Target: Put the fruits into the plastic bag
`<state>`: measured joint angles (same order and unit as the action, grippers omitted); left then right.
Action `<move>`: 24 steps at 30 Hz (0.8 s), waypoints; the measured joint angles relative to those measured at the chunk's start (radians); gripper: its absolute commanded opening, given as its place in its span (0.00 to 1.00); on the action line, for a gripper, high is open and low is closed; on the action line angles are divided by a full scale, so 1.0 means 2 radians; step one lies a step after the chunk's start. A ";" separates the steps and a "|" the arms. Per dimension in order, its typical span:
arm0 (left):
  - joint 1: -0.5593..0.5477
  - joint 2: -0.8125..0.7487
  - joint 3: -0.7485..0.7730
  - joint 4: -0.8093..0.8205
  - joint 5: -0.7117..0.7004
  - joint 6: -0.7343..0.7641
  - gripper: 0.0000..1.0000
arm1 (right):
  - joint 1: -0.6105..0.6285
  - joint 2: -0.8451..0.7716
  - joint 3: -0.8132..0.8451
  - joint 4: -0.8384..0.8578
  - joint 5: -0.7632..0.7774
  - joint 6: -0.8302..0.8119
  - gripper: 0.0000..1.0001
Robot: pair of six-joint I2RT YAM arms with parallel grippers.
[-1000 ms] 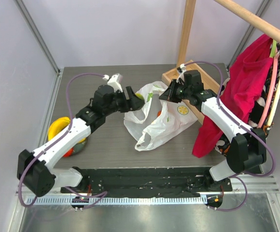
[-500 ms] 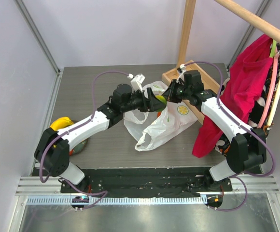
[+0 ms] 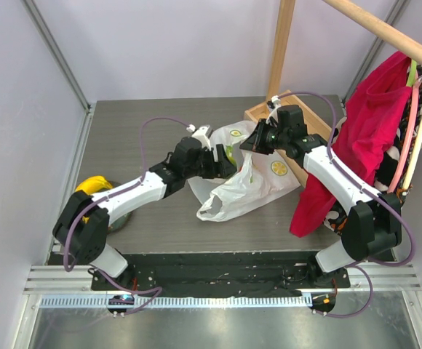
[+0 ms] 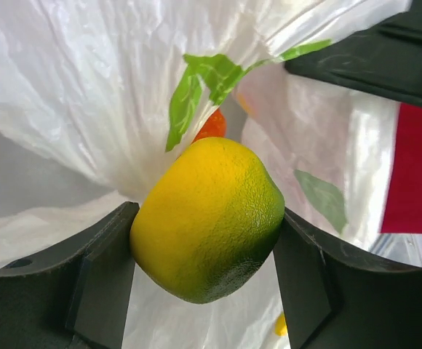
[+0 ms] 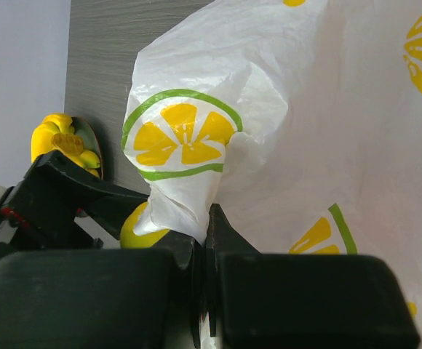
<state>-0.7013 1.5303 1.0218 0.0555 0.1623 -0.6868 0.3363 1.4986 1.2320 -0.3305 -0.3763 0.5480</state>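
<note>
A green-yellow mango-like fruit [image 4: 207, 218] sits clamped between the two black fingers of my left gripper [image 3: 223, 161], right at the mouth of the white plastic bag [image 3: 251, 182]. A red-orange fruit [image 4: 212, 125] shows deeper inside, behind a fold of the bag [image 4: 73, 94]. My right gripper [image 5: 205, 236] is shut on a pinch of the bag's rim and holds it up, above the table at the bag's far side [image 3: 258, 138]. The yellow banana bunch [image 3: 91, 185] lies at the table's left, also seen in the right wrist view [image 5: 62, 138].
A red cloth [image 3: 364, 131] hangs from a wooden rail [image 3: 385, 33] on the right. A wooden box [image 3: 269, 113] stands behind the bag. The banana bunch rests by a grey plate [image 3: 120, 217] at the left edge. Grey walls close the back and left.
My left arm swung right from the plate side, carrying the mango to the bag's mouth, then dropped slightly back. The bag's lower part shifted. The right gripper kept its hold.
</note>
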 measured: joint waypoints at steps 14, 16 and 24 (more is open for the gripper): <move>-0.071 0.126 0.034 0.000 -0.027 -0.004 0.62 | 0.000 0.000 0.000 -0.001 0.000 0.000 0.01; -0.074 0.132 0.034 0.000 -0.027 -0.006 0.66 | 0.000 0.000 0.000 -0.002 0.000 0.000 0.01; -0.073 0.144 0.034 0.003 -0.035 -0.009 0.99 | 0.000 0.000 0.000 -0.002 0.000 0.000 0.01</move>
<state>-0.8478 1.8175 1.0901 0.0616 0.0917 -0.7055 0.3363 1.4986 1.2324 -0.3340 -0.3767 0.5480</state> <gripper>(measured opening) 0.930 0.028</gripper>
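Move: The left hand already holds the mango over the open bag. The spot on the bag floor it is bound for lies about 14 cm below, some 6 cm to the right and 2 cm back. The red-orange fruit already inside is roughly 4 cm ahead, 6 cm right and 13 cm down; the bag rim pinched by the right hand is about 4 cm ahead, 5 cm right and 3 cm higher. From the right hand, the floor spot is about 5 cm back, 1 cm left and 17 cm down. Down into the bag's mouth goes the left hand, about 10 cm, slanting roughly 5 cm right and a little back before finishing straight down slowly, fingers tipping some 10 degrees further downward. Only at the bottom do its fingers open wider and let go of the mango, while the right hand stays still and keeps pinching the rim. ##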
